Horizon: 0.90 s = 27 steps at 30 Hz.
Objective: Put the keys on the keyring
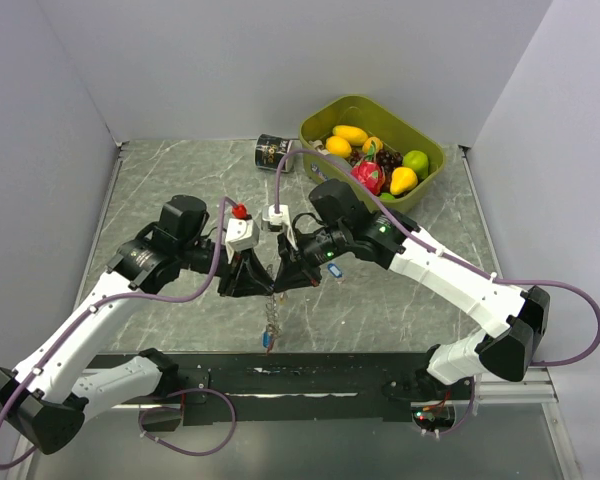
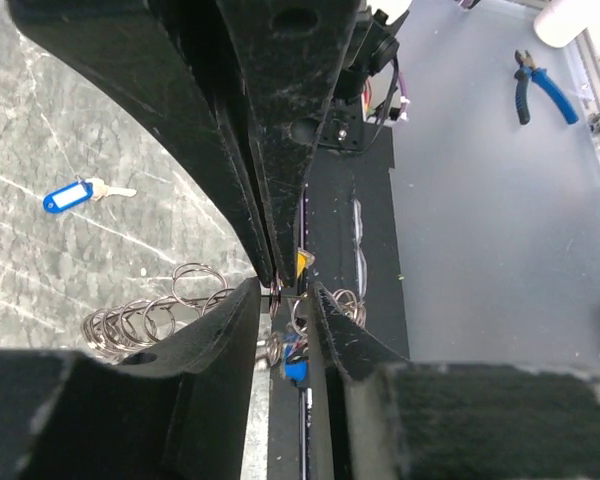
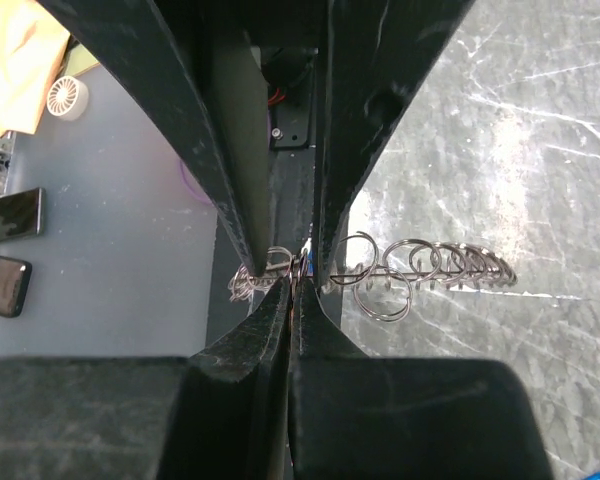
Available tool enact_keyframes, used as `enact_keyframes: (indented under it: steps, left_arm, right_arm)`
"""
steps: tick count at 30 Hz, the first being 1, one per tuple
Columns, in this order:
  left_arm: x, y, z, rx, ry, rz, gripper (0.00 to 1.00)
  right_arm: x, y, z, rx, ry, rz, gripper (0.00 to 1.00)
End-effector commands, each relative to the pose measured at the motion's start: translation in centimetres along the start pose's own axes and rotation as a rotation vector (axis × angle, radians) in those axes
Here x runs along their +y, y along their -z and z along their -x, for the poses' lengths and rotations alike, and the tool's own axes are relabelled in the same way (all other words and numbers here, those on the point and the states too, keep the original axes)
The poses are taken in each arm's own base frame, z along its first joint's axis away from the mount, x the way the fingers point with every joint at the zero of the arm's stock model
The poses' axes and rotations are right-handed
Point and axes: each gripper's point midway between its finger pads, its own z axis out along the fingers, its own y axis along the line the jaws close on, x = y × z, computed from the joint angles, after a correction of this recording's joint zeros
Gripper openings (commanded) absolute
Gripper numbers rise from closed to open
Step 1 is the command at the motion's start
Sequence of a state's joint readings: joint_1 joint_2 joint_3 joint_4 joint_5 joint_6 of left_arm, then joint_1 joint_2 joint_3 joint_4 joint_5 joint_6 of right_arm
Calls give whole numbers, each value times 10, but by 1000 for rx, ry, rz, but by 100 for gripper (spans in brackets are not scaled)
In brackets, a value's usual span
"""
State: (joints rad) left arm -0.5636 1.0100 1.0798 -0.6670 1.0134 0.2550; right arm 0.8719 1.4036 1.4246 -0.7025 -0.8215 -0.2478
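Both grippers meet above the table's middle. My right gripper (image 1: 279,274) (image 3: 295,283) is shut on a small ring of the keyring (image 1: 271,315), a silvery string of coiled rings (image 3: 430,268) (image 2: 145,320) that hangs from the jaws. My left gripper (image 1: 264,273) (image 2: 285,295) stands narrowly open, its fingers either side of the right fingertips and that ring. A blue tag (image 1: 267,340) (image 2: 295,371) dangles at the string's lower end, and a yellow tag (image 2: 301,263) shows between the fingers. One blue-tagged key (image 1: 335,269) (image 2: 75,196) lies loose on the table beside the right gripper.
A green bin (image 1: 435,150) of toy fruit stands at the back right, with a black can (image 1: 273,150) to its left. A black mat strip (image 1: 330,375) runs along the near edge. Blue-handled pliers (image 2: 540,85) lie off the table.
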Motion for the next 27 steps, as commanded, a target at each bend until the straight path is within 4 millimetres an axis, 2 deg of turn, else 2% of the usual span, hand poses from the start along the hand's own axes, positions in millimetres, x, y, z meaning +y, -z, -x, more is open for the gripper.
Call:
enact_keyframes:
  steps: [1, 4, 5, 7, 14, 15, 16, 19, 20, 22, 23, 25, 26, 27]
  left_arm:
    - [1, -1, 8, 2, -57, 11, 28]
    - [1, -3, 6, 6, -50, 8, 18]
    - [1, -3, 6, 6, -53, 6, 10]
    - [1, -3, 5, 8, -51, 9, 1]
    - [7, -1, 8, -7, -77, 68, 1]
    - [8, 0, 10, -13, -85, 79, 1]
    - [6, 2, 14, -28, -101, 88, 1]
    - [5, 6, 30, -108, -160, 121, 1]
    - [6, 5, 27, -121, -137, 130, 1]
    - [5, 11, 44, -205, -211, 168, 1]
    - [6, 10, 39, -216, -193, 172, 1]
    - [3, 15, 51, -278, -243, 197, 1]
    - [4, 14, 50, -291, -233, 201, 1]
    - [5, 15, 50, -304, -234, 212, 1]
  right_arm:
    - [8, 13, 27, -95, 75, 1, 0]
    - [9, 12, 27, -93, 74, 6, 0]
    - [8, 12, 27, -91, 71, 5, 0]
    - [9, 12, 27, -92, 71, 6, 0]
    - [9, 16, 29, -102, 76, -14, 0]
    - [9, 16, 29, -104, 74, -19, 3]
    - [8, 16, 30, -109, 69, -25, 14]
    - [8, 20, 36, -146, 68, -51, 35]
    - [7, 24, 44, -178, 86, -76, 53]
    - [5, 30, 46, -205, 61, -105, 70]
    - [5, 39, 56, -254, 83, -133, 74]
    - [3, 46, 56, -289, 49, -153, 79]
    - [7, 56, 61, -325, 55, -160, 79]
    - [-1, 62, 63, -361, 55, -183, 79]
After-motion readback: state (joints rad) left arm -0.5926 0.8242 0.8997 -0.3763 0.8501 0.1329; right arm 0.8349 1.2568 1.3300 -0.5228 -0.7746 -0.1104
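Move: The keyring is already between the left hand's part-open fingertips, its middle about 4 cm below that hand and 2 cm back, with the right fingers pinching its upper part. From the right hand it lies the same way. The yellow key is about 2 cm below the left hand and 2 cm to its right; the keyring's blue tag hangs some 8 cm below and 4 cm back. The loose blue key lies on the table about 10 cm ahead, 12 cm right and 26 cm below. The left hand stays almost in place and shuts its fingers to pinch the keyring beside the right fingertips, dipping about half a centimetre, then easing 1 cm forward and up as its wrist turns some 15 degrees, partly counter-clockwise. Only once the left grip is shut does the right hand open wide, let go of the keyring and lift away about 3.5 cm, mostly up with a slight pull to the right, its wrist tilting some 10 degrees. ##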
